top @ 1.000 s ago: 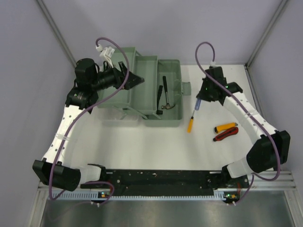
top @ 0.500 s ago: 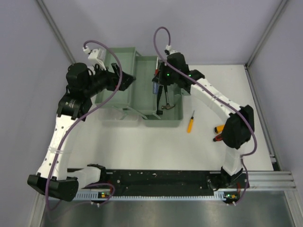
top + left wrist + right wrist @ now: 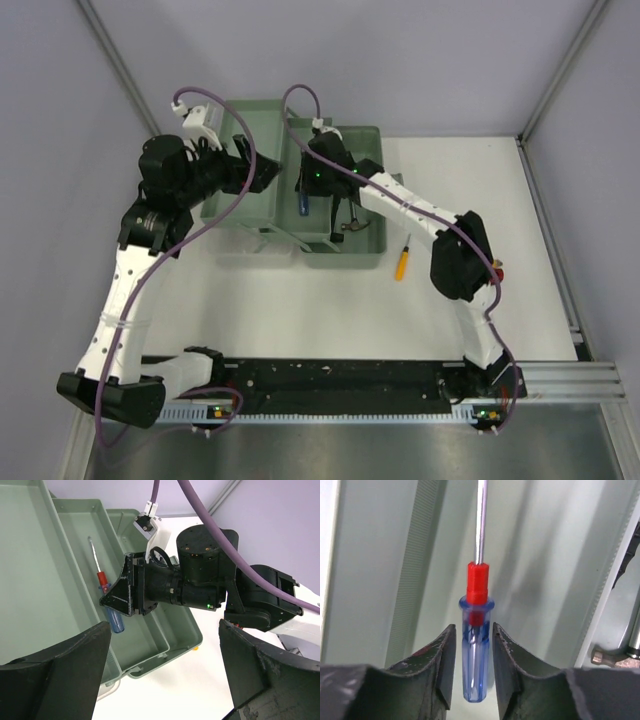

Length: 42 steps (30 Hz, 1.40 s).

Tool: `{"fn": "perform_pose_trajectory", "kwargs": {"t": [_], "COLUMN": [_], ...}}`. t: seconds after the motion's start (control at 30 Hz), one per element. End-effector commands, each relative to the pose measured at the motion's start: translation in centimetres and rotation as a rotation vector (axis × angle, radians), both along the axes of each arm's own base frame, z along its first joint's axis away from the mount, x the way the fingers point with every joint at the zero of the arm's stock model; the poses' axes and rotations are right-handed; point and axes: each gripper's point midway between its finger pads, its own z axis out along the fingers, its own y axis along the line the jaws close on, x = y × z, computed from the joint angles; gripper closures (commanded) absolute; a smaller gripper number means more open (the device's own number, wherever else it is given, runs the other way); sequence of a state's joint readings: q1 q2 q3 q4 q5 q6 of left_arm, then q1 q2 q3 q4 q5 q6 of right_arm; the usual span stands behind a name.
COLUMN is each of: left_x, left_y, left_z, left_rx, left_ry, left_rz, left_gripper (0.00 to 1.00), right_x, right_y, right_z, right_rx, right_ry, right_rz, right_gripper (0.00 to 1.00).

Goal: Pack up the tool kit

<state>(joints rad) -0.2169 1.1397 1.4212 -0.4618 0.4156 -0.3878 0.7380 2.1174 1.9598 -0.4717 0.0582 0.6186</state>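
Note:
The green toolbox (image 3: 360, 258) stands open at the back of the table. A screwdriver with a clear blue handle and a red collar (image 3: 478, 582) lies along the toolbox's middle tray (image 3: 80, 535), seen also in the left wrist view (image 3: 115, 624). My right gripper (image 3: 473, 630) is low over the tray, its fingers (image 3: 445, 650) on either side of the handle with a thin gap on each side. In the top view it is over the tray (image 3: 305, 192). My left gripper (image 3: 165, 630) is wide open and empty, hovering beside the box's left part (image 3: 255, 172).
A hammer (image 3: 350, 205) lies in the toolbox's right compartment; its head shows in the right wrist view (image 3: 615, 656). An orange-handled screwdriver (image 3: 402, 262) lies on the white table just right of the box, by its front corner. The right arm (image 3: 455, 250) hides the tools on the table to the right.
My right gripper has carried the blue-handled screwdriver from the table, over the hammer compartment, left to the middle tray and down into it. My left arm has barely moved.

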Motion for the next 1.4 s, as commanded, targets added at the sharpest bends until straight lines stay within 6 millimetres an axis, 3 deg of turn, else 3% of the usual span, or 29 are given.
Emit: {"fn": "perform_pose_trajectory", "kwargs": {"t": [0.0,0.07,0.2,0.3,0.4,0.5,0.67,0.73,0.83,0.9,1.03,1.37], "left_x": [0.0,0.1,0.2,0.1,0.0,0.0,0.0,0.0,0.1,0.1,0.2,0.2], "left_y": [0.3,0.4,0.8,0.9,1.0,1.0,0.9,0.9,0.8,0.7,0.7,0.8], "left_z": [1.3,1.1,1.2,1.7,2.1,2.0,2.0,2.0,2.0,2.0,2.2,1.7], "left_rx": [0.011,0.017,0.023,0.026,0.029,0.031,0.030,0.030,0.025,0.024,0.025,0.031], "left_ry": [-0.047,-0.043,-0.037,-0.053,-0.065,-0.063,-0.063,-0.065,-0.066,-0.067,-0.072,-0.062], "left_rz": [0.013,0.019,0.044,0.047,0.050,0.051,0.045,0.045,0.038,0.035,0.036,0.039], "left_gripper": [0.08,0.08,0.08,0.08,0.08,0.08,0.08,0.08,0.08,0.08,0.08,0.08], "right_x": [0.7,0.4,-0.3,-0.9,-1.6,-1.8,-3.0,-4.0,-5.3,-6.4,-7.9,-8.7], "right_y": [0.6,0.4,-0.3,-1.9,-5.1,-10.5,-21.8,-25.6,-29.5,-31.0,-31.1,-28.5], "right_z": [2.2,3.3,6.6,10.3,13.7,14.1,10.6,7.7,3.5,0.3,-4.3,-12.4], "right_rx": [-0.001,0.009,0.040,0.049,0.023,-0.041,-0.111,-0.145,-0.176,-0.204,-0.236,-0.265], "right_ry": [-0.075,-0.089,-0.134,-0.206,-0.289,-0.319,-0.240,-0.186,-0.093,-0.012,0.107,0.303], "right_rz": [-0.033,-0.034,-0.029,-0.044,-0.096,-0.209,-0.472,-0.562,-0.641,-0.662,-0.637,-0.502], "right_gripper": [0.57,0.52,0.51,0.51,0.51,0.51,0.51,0.51,0.50,0.50,0.49,0.48]}}
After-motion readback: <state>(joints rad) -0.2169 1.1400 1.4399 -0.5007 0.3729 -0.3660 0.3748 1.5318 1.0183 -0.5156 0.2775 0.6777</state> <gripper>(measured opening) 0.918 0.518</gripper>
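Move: The yellow screwdriver lies on the table about 26 cm to the right of the right hand, 7 cm back and some 17 cm lower; the yellow-handled tool is roughly 19 cm to the right of it and 4 cm nearer the base. Still between the right fingers is the blue screwdriver, its middle about 3 cm ahead, level sideways and 1 cm lower. From the left hand, the yellow screwdriver is about 34 cm right, 4 cm ahead and 39 cm below. The blue screwdriver is let go in the case's raised tray as the right fingers spread to about half open. The right hand then lifts some 12 cm while swinging right, sinks steeply past the case towards the yellow screwdriver, and finishes about 30 cm right, 9 cm back and lower than it began, turned some 30 degrees clockwise and tipped more downward, fingers still apart. ##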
